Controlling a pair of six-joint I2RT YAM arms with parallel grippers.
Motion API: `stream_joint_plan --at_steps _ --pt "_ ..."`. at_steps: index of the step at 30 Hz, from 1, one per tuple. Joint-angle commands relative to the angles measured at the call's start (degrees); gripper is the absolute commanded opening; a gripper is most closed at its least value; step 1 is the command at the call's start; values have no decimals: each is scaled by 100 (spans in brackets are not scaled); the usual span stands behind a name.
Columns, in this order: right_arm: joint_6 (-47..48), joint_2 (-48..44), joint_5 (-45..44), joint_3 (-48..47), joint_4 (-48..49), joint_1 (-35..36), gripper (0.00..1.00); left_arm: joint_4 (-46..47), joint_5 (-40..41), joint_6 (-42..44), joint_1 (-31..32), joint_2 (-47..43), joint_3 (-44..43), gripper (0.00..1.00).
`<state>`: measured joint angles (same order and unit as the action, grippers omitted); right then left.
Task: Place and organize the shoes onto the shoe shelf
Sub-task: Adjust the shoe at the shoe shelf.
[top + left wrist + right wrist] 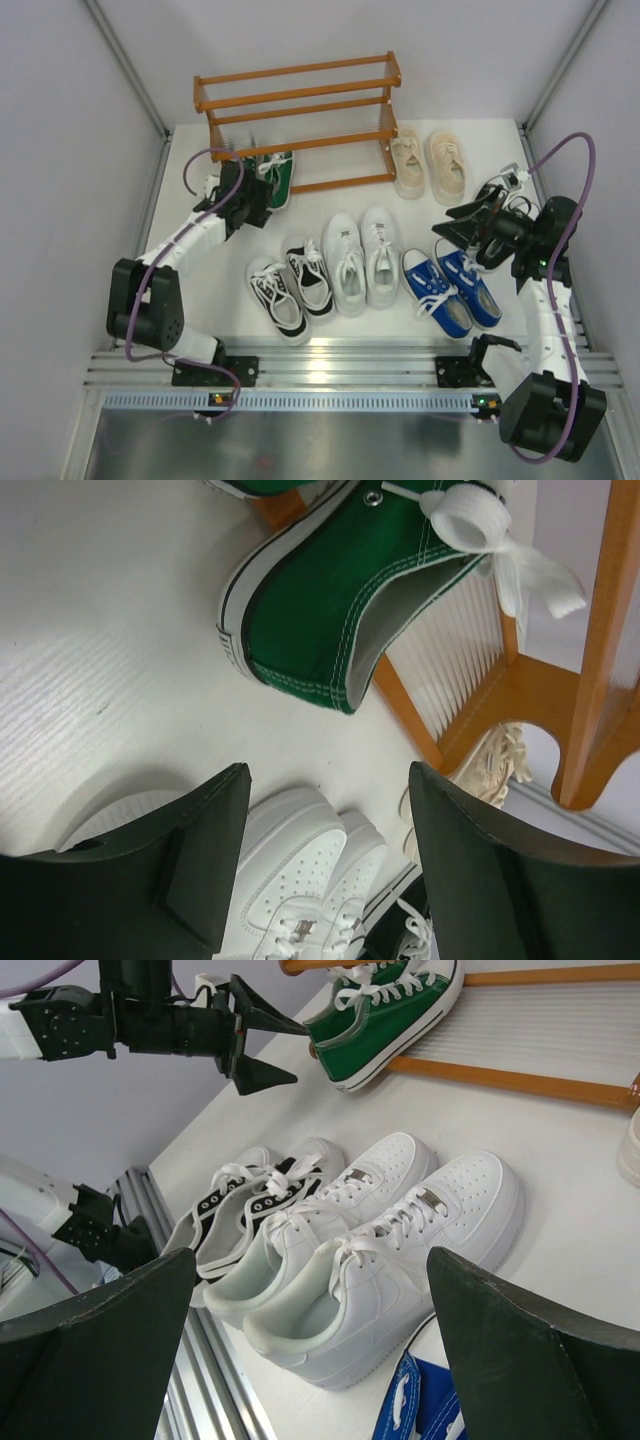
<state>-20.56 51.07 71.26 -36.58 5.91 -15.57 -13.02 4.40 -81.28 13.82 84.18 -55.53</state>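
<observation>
The orange-brown shoe shelf (300, 100) stands at the back of the white table. A green pair of shoes (279, 177) lies on its lowest rails at the left end, heels sticking out toward me. My left gripper (258, 200) is open and empty just short of those heels; in the left wrist view the nearest green heel (330, 610) lies beyond my left gripper (330, 780). My right gripper (452, 228) is open and empty above the blue pair (452, 290). In the right wrist view my right gripper (310, 1270) faces the white pair (390, 1240).
In a row near the front lie a black-and-white pair (290, 287), the white pair (360, 260) and the blue pair. A beige pair (430, 162) sits right of the shelf. Grey walls close in both sides, and a metal rail (330, 365) runs along the front.
</observation>
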Motion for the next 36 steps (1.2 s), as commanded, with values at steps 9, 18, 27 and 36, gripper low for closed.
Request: stream_joint_plan --at_steps 9,18,27,36 --pt "113 -62 81 -289 209 -121 99 -280 465 -108 -99 862 -784 63" --pt "122 -36 72 -288 200 -121 99 -307 553 -29 -231 1241 -977 48" --pt "157 -18 72 -306 173 -130 100 -246 193 67 -240 1470 -1118 36" --pt "166 -36 72 -306 147 -130 100 677 113 384 -257 1250 -925 0"
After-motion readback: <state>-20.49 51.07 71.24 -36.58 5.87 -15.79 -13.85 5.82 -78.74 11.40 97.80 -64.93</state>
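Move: The right-hand green shoe on the lower shelf has its middle about 14 cm ahead of the left hand, nearly in line and some 6 cm below, with its heel nearer. The other green shoe stands about 9 cm left of it and roughly level with it. Nearer the base, the right black-and-white shoe lies 20 cm back and 10 cm right of the left hand. From the right hand the target shoe is roughly 15 cm ahead and 40 cm left. Reaching forward and down towards the heel of the right-hand green shoe, the left hand goes about 4.5 cm out and 4 cm lower, easing slightly left, its wrist tilting a few degrees. The half-open fingers narrow on the way, then shut at the back of the heel collar, pinching the canvas edge as the hand all but stops. ##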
